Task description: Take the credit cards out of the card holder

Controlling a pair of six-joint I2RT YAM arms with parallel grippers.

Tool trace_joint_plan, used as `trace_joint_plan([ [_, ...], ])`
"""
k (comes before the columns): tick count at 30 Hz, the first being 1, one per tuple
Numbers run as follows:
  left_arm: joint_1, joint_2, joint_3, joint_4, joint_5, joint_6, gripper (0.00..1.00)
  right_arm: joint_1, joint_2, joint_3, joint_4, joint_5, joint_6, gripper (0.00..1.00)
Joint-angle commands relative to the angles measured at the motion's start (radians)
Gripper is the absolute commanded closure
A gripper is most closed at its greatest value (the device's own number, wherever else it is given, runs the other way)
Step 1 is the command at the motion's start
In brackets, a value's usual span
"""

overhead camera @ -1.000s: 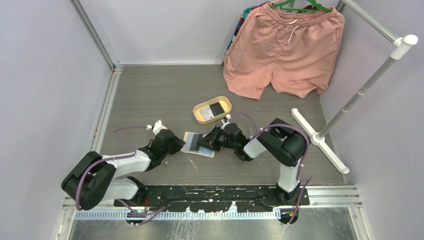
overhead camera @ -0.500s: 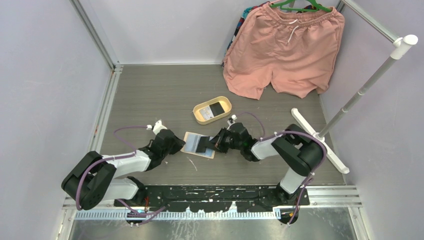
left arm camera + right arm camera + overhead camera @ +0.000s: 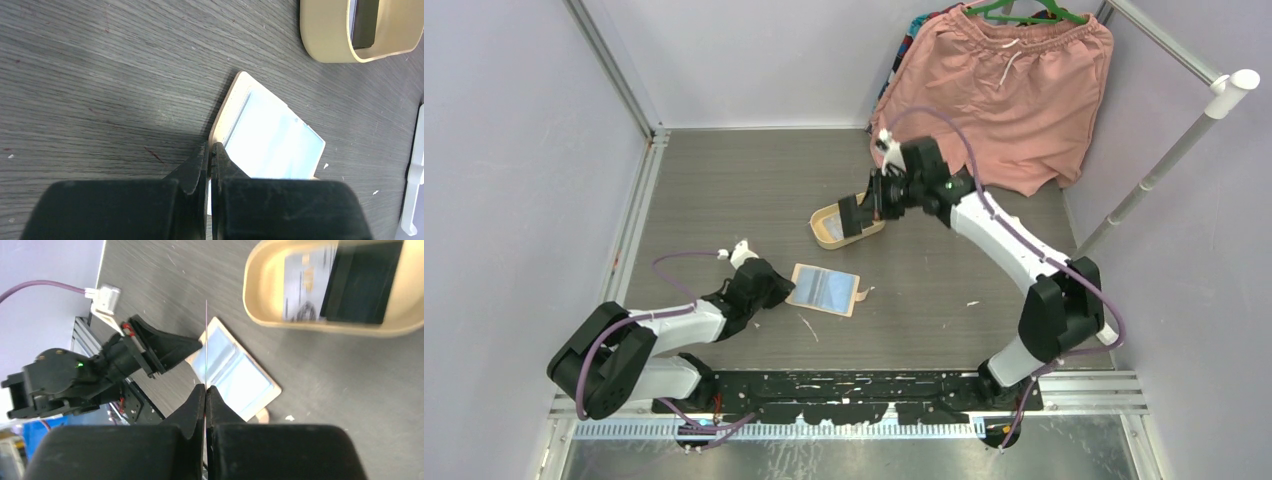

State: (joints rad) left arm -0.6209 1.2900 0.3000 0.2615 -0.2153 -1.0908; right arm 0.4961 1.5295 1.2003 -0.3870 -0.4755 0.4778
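The beige card holder [image 3: 824, 289] lies open on the grey table, its pale blue-grey pockets [image 3: 272, 140] facing up. My left gripper [image 3: 776, 290] is shut on the holder's left edge [image 3: 210, 146]. My right gripper [image 3: 876, 203] is raised over the cream oval tray [image 3: 820, 230] and is shut on a dark credit card [image 3: 856, 215]. In the right wrist view that card shows edge-on as a thin line [image 3: 206, 340] above the fingertips [image 3: 205, 387], with the card holder [image 3: 235, 375] below. Another dark card with a white part [image 3: 350, 285] lies in the tray [image 3: 255, 305].
Pink shorts [image 3: 994, 100] hang on a hanger at the back right. A white rack pole [image 3: 1164, 165] with its flat foot [image 3: 1064, 285] stands on the right. Small white scraps [image 3: 969, 303] lie on the table.
My right gripper closed on the dark card at the holder, pulled it out, and swung it up and back over the tray. The left arm and the holder stayed put.
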Motion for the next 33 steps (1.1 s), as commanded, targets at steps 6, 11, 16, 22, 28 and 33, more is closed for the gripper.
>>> trace_joint_plan([
  [6, -0.012, 0.068, 0.003, -0.297, 0.058, 0.105, 1.00, -0.096, 0.395, 0.642, -0.737, -0.116, -0.570, 0.98],
  [11, -0.011, 0.039, 0.004, -0.319, 0.053, 0.103, 1.00, -0.126, 0.523, 0.793, -0.756, -0.128, -0.568, 0.98],
  [16, -0.011, 0.030, 0.010, -0.332, 0.028, 0.105, 1.00, -0.127, 0.610, 0.957, -0.781, -0.127, -0.555, 0.98],
  [22, -0.012, 0.082, 0.038, -0.302, 0.035, 0.101, 1.00, -0.127, 0.725, 1.140, -0.830, -0.118, -0.530, 0.99],
  [28, -0.012, 0.096, 0.053, -0.297, 0.037, 0.105, 1.00, -0.127, 0.773, 1.155, -0.792, -0.101, -0.485, 0.98],
  [33, -0.012, 0.113, 0.063, -0.295, 0.038, 0.110, 1.00, -0.127, 0.792, 1.142, -0.750, -0.081, -0.457, 0.99],
])
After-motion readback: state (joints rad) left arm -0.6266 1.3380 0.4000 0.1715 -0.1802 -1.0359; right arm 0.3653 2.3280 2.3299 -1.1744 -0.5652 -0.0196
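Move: The right hand holds the black card high over the near side of the cream tray, whose middle is about 10 cm ahead, 4 cm left and 16 cm below. In it lie a white card, some 8 cm ahead and 6 cm left of the hand, and another black card, about 11 cm ahead and 2 cm left. The open card holder is roughly 6 cm back and 6 cm left. From the left hand the tray is about 14 cm ahead and 11 cm right. Still pinching the black card, the right hand swings about 12 cm forward across the tray, first rising some 4 cm, then dipping, lifting and sinking again to end about 4 cm below where it began, turned roughly 15 degrees counter-clockwise with its left side dipping. The left hand keeps its grip on the holder's edge and eases just over 1 cm right. ##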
